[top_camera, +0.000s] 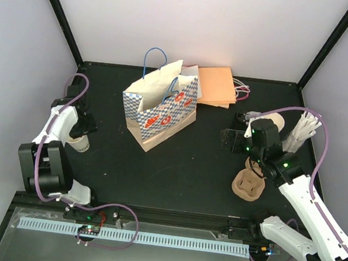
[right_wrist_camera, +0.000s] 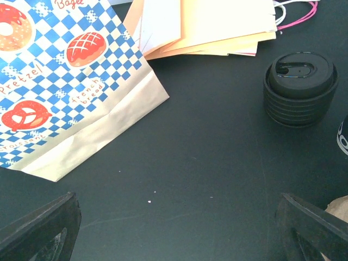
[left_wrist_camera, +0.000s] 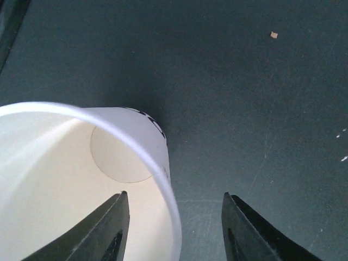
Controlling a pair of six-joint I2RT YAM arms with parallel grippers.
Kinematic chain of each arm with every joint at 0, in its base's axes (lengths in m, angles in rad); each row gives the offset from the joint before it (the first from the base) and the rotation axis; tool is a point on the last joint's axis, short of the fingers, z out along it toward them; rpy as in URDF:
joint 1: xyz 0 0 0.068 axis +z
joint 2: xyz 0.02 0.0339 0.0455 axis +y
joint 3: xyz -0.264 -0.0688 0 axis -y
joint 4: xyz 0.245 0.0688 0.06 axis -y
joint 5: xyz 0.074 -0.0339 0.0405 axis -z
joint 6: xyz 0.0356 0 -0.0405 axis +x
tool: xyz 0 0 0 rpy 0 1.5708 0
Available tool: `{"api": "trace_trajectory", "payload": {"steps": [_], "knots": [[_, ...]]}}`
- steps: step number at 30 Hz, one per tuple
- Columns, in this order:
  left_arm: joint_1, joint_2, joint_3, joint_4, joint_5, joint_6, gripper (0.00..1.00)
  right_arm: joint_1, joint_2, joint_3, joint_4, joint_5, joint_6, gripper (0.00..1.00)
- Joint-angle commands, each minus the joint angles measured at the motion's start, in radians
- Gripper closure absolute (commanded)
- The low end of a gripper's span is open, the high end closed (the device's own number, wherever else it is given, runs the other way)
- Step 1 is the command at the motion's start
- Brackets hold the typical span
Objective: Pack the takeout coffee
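Observation:
The takeout coffee is a small white paper cup [left_wrist_camera: 65, 179] with its mouth uncovered and a pale cream inside; it stands at the table's left edge [top_camera: 81, 144]. My left gripper [left_wrist_camera: 174, 225] straddles the cup's rim. One finger [left_wrist_camera: 106, 228] is inside the cup and the other [left_wrist_camera: 250, 231] outside, both clear of the wall. It is half open and closing. My right gripper [right_wrist_camera: 176, 228] hangs open over bare table right of the bag, holding nothing. The blue-checked paper bag [top_camera: 161, 107] stands open at the back centre.
A stack of black lids [right_wrist_camera: 300, 89] sits right of the bag. Flat orange bags [top_camera: 216, 85] lie behind it. A brown pulp carrier [top_camera: 248, 185], nested cream cups [top_camera: 276, 121] and white straws [top_camera: 305, 129] crowd the right side.

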Motion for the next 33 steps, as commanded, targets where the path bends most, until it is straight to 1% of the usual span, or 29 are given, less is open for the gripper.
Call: {"api": "trace_trajectory", "payload": {"steps": [1,4,9,10,14,18,21,23,26,29,33], "knots": [[0.007,0.043,0.0,0.038,0.039,0.002,0.56,-0.005,-0.013,-0.001,0.009,-0.001,-0.006,0.0],[0.006,0.04,0.002,0.032,0.027,-0.001,0.71,-0.005,-0.013,-0.003,0.006,0.001,-0.008,0.0],[0.005,-0.008,0.004,0.014,0.011,-0.012,0.97,-0.005,-0.007,-0.009,0.013,-0.006,-0.007,0.0],[0.004,-0.013,0.008,0.005,0.011,-0.012,0.98,-0.005,-0.006,-0.009,0.015,-0.004,-0.007,0.0],[-0.018,-0.04,0.028,-0.04,-0.029,-0.01,0.99,-0.005,0.0,-0.002,0.016,-0.004,-0.012,0.0],[-0.087,-0.099,0.032,-0.108,-0.071,-0.052,0.98,-0.005,0.005,-0.001,0.018,-0.005,-0.014,0.0],[-0.171,-0.156,0.026,-0.17,-0.121,-0.138,0.98,-0.005,0.01,-0.004,0.023,-0.01,-0.01,0.0],[-0.212,-0.196,0.021,-0.212,-0.129,-0.183,0.99,-0.005,0.01,-0.006,0.026,-0.013,-0.006,0.0],[-0.295,-0.257,0.01,-0.257,-0.105,-0.226,0.98,-0.005,0.011,-0.009,0.031,-0.013,-0.007,0.0],[-0.41,-0.311,0.011,-0.308,-0.094,-0.282,0.99,-0.005,0.017,-0.008,0.034,-0.008,-0.012,0.0],[-0.558,-0.344,0.012,-0.378,-0.056,-0.36,0.99,-0.005,0.03,-0.007,0.035,0.001,-0.014,0.0]]}}
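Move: The paper cup stands right under the left gripper, its middle about 4 cm to the left, 1 cm back and 5 cm below, so the right side of its rim already lies between the half-open fingers. The patterned paper bag stands roughly 25 cm to the right of the gripper and 10 cm farther out; a black lid lies about 14 cm back and 7 cm left of the gripper. From the right gripper the cup is some 55 cm left, 2 cm ahead and 19 cm below. Sink the left gripper about 1 cm while closing the fingers, one inside the paper cup and one outside, to pinch the right side of its rim. Then lift, and sweep right about 11 cm with a smaller pull back, still rising, towards the bag's side of the table, turning some 10 degrees clockwise and keeping the pinch. ##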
